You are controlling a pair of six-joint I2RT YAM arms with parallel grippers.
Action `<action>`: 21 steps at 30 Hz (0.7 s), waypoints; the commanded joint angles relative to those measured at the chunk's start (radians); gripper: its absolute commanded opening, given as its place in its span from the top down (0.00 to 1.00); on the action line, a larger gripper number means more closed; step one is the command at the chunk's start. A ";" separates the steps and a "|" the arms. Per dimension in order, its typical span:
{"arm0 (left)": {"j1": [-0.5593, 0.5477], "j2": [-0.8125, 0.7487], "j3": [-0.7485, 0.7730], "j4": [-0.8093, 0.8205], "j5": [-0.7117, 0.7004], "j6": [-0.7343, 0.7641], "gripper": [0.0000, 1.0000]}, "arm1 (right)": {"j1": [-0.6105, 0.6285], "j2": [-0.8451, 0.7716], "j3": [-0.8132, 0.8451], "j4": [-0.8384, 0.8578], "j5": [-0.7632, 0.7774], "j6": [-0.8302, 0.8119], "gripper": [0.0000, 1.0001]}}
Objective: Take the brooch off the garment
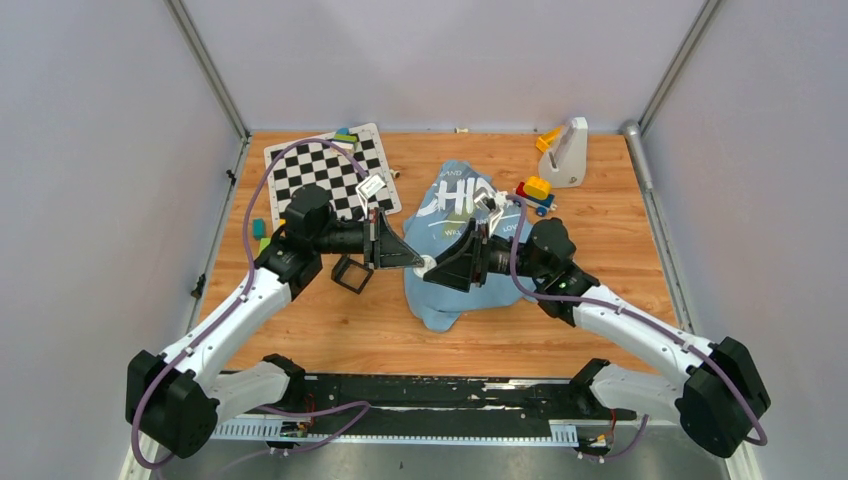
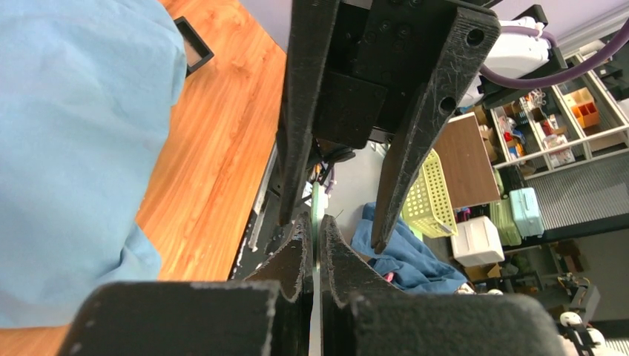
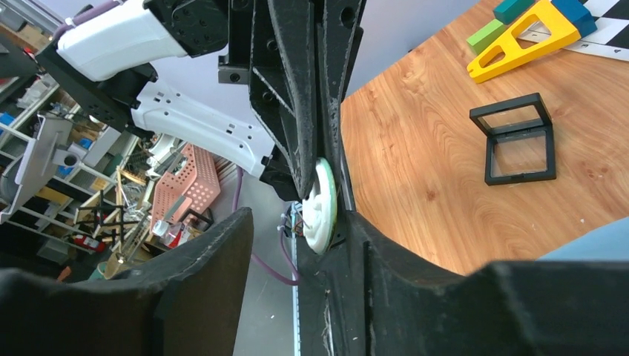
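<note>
The garment (image 1: 440, 303) is a light blue T-shirt with white lettering, lying crumpled mid-table; it also fills the left side of the left wrist view (image 2: 74, 148). The brooch (image 1: 427, 265) is a small round white disc with a green rim, raised above the shirt's near left part. My left gripper (image 1: 415, 258) is shut on it, and the disc shows edge-on (image 2: 317, 200) between that gripper's tips (image 2: 317, 222). My right gripper (image 1: 437, 272) faces it, jaws open (image 3: 297, 222). The brooch (image 3: 320, 204) is between its fingers, touching neither.
A checkerboard mat (image 1: 330, 175) lies at the back left. A black square frame (image 1: 351, 272) sits under the left arm. A toy block stack (image 1: 536, 192) and a white stand (image 1: 568, 152) are back right. A yellow triangular frame (image 3: 530, 33) shows beside coloured blocks.
</note>
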 commanded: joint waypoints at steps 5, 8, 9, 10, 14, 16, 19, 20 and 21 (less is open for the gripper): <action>0.000 -0.028 -0.003 0.076 0.021 -0.029 1.00 | 0.002 -0.047 -0.042 0.091 -0.035 -0.026 0.57; 0.001 -0.031 -0.004 0.088 0.025 -0.036 1.00 | 0.002 -0.049 -0.034 0.075 -0.024 -0.033 0.58; 0.000 -0.033 -0.005 0.089 0.026 -0.036 1.00 | 0.002 -0.051 -0.032 0.073 -0.021 -0.034 0.60; 0.000 -0.035 -0.006 0.090 0.027 -0.035 1.00 | 0.002 -0.051 -0.031 0.073 -0.018 -0.033 0.61; 0.000 -0.038 -0.010 0.089 0.030 -0.034 1.00 | 0.002 -0.044 -0.019 0.067 -0.007 -0.019 0.68; 0.000 -0.042 -0.014 0.090 0.034 -0.031 1.00 | 0.002 -0.036 -0.009 0.059 -0.002 -0.009 0.68; 0.000 -0.046 -0.020 0.089 0.036 -0.026 1.00 | 0.001 -0.021 0.010 0.047 0.005 0.024 0.71; 0.001 -0.049 -0.022 0.089 0.037 -0.025 1.00 | 0.002 -0.015 0.017 0.045 0.003 0.034 0.72; 0.000 -0.051 -0.023 0.089 0.038 -0.024 1.00 | 0.002 -0.011 0.021 0.046 0.002 0.045 0.73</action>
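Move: My left hand already holds the brooch in mid-air, its disc sticking out about 1 cm to the right beyond the fingertips. From my right hand the disc lies about 1 cm ahead, 1 cm left and 1 cm down, between its open fingers. Below by some 26 cm lie the garment, its middle roughly 10 cm ahead and 8 cm right of my right hand, and the black frame, about 6 cm ahead and 13 cm left of that hand. I narrow my right fingers by roughly half around the brooch disc and its pin, easing that hand back about half a centimetre and slightly right and down, then letting it stay there. My left hand keeps its pinch on the rim and carries the brooch up some 0.5 cm, then a touch back. Neither wrist turns noticeably; whether my right fingers touch the brooch can't be seen. ##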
